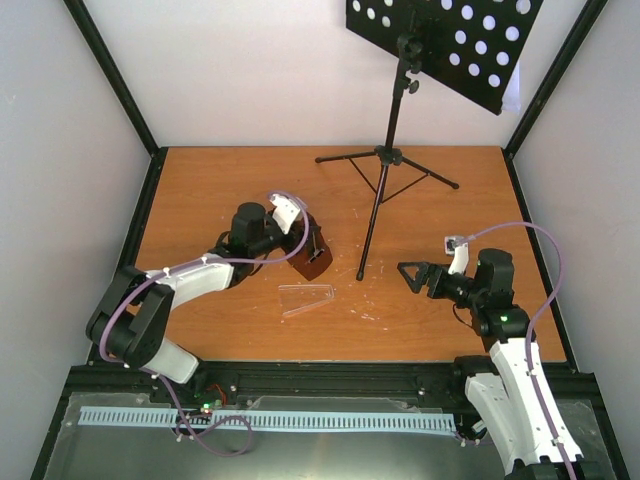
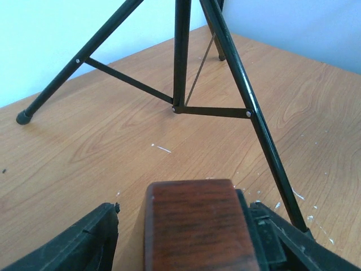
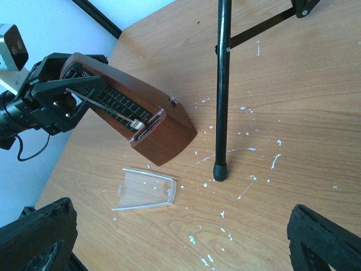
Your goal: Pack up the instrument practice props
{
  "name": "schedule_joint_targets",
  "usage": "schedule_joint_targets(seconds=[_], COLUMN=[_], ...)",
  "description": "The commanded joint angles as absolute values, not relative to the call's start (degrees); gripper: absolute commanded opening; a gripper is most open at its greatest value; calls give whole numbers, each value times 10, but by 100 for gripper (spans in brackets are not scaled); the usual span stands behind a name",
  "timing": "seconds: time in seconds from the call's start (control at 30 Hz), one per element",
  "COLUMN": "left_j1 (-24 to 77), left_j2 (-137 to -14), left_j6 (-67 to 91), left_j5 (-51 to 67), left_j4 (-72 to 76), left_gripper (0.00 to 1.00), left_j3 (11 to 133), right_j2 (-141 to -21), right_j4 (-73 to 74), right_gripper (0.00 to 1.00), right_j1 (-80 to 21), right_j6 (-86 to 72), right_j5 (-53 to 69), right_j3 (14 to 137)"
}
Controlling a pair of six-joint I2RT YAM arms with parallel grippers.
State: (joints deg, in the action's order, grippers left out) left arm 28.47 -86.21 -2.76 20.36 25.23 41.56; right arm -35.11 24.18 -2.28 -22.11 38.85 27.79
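Note:
The red-brown wooden metronome point(image 1: 312, 257) point(image 3: 161, 124) stands upright, its base on the table and its pendulum face bare. My left gripper point(image 1: 298, 240) point(image 2: 186, 212) point(image 3: 62, 90) is open around its narrow top point(image 2: 192, 226), with a gap showing at one finger. The metronome's clear plastic cover point(image 1: 307, 298) point(image 3: 145, 190) lies flat on the table just in front of it. To its right stands the black tripod music stand point(image 1: 385, 160) point(image 2: 181, 68) point(image 3: 221, 84), its perforated desk point(image 1: 440, 40) at the top. My right gripper point(image 1: 412, 275) point(image 3: 181, 226) hangs open and empty, right of the stand's near foot.
The stand's near leg ends at a rubber foot point(image 3: 219, 171) close to the metronome's base. Two more legs point(image 1: 330, 158) spread towards the back wall. White flecks dot the wooden table point(image 1: 220, 190). Black frame posts point(image 1: 110, 70) stand at the corners.

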Motion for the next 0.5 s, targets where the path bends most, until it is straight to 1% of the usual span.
schedule_joint_targets(seconds=[0.0,0.07,0.2,0.3,0.37,0.47], left_j1=[287,287,287,287,287,281], left_j2=[-835,-822,-771,-727,-700,-667], left_j6=[-40,-31,19,64,104,211], left_j5=[202,189,153,129,117,121], left_j4=[252,239,223,181,150,107], left_gripper=[68,76,85,91,94,98], left_j3=[416,413,392,390,393,392], right_j2=[-348,-347,-352,-366,-382,-413], right_j4=[231,230,226,199,182,169], right_gripper=[100,100,100,100,98,92], right_j1=[-26,-26,-26,-27,-28,-49], right_j6=[-221,-219,-212,-222,-226,-226], right_j5=[401,406,419,447,456,434], right_j3=[271,271,284,294,302,320])
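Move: The left hand has its partly open fingers around the upper part of the upright metronome, whose middle is about 6 cm below and 1 cm to the right, level ahead. The clear cover lies roughly 10 cm back from there, straight below in height by some 16 cm; the stand leg's foot is about 12 cm right and 4 cm back. From the right hand the metronome stands about 12 cm ahead and 21 cm left. The left fingers open wide, freeing the metronome, as the hand rises about 5 cm, drawing left and back. ##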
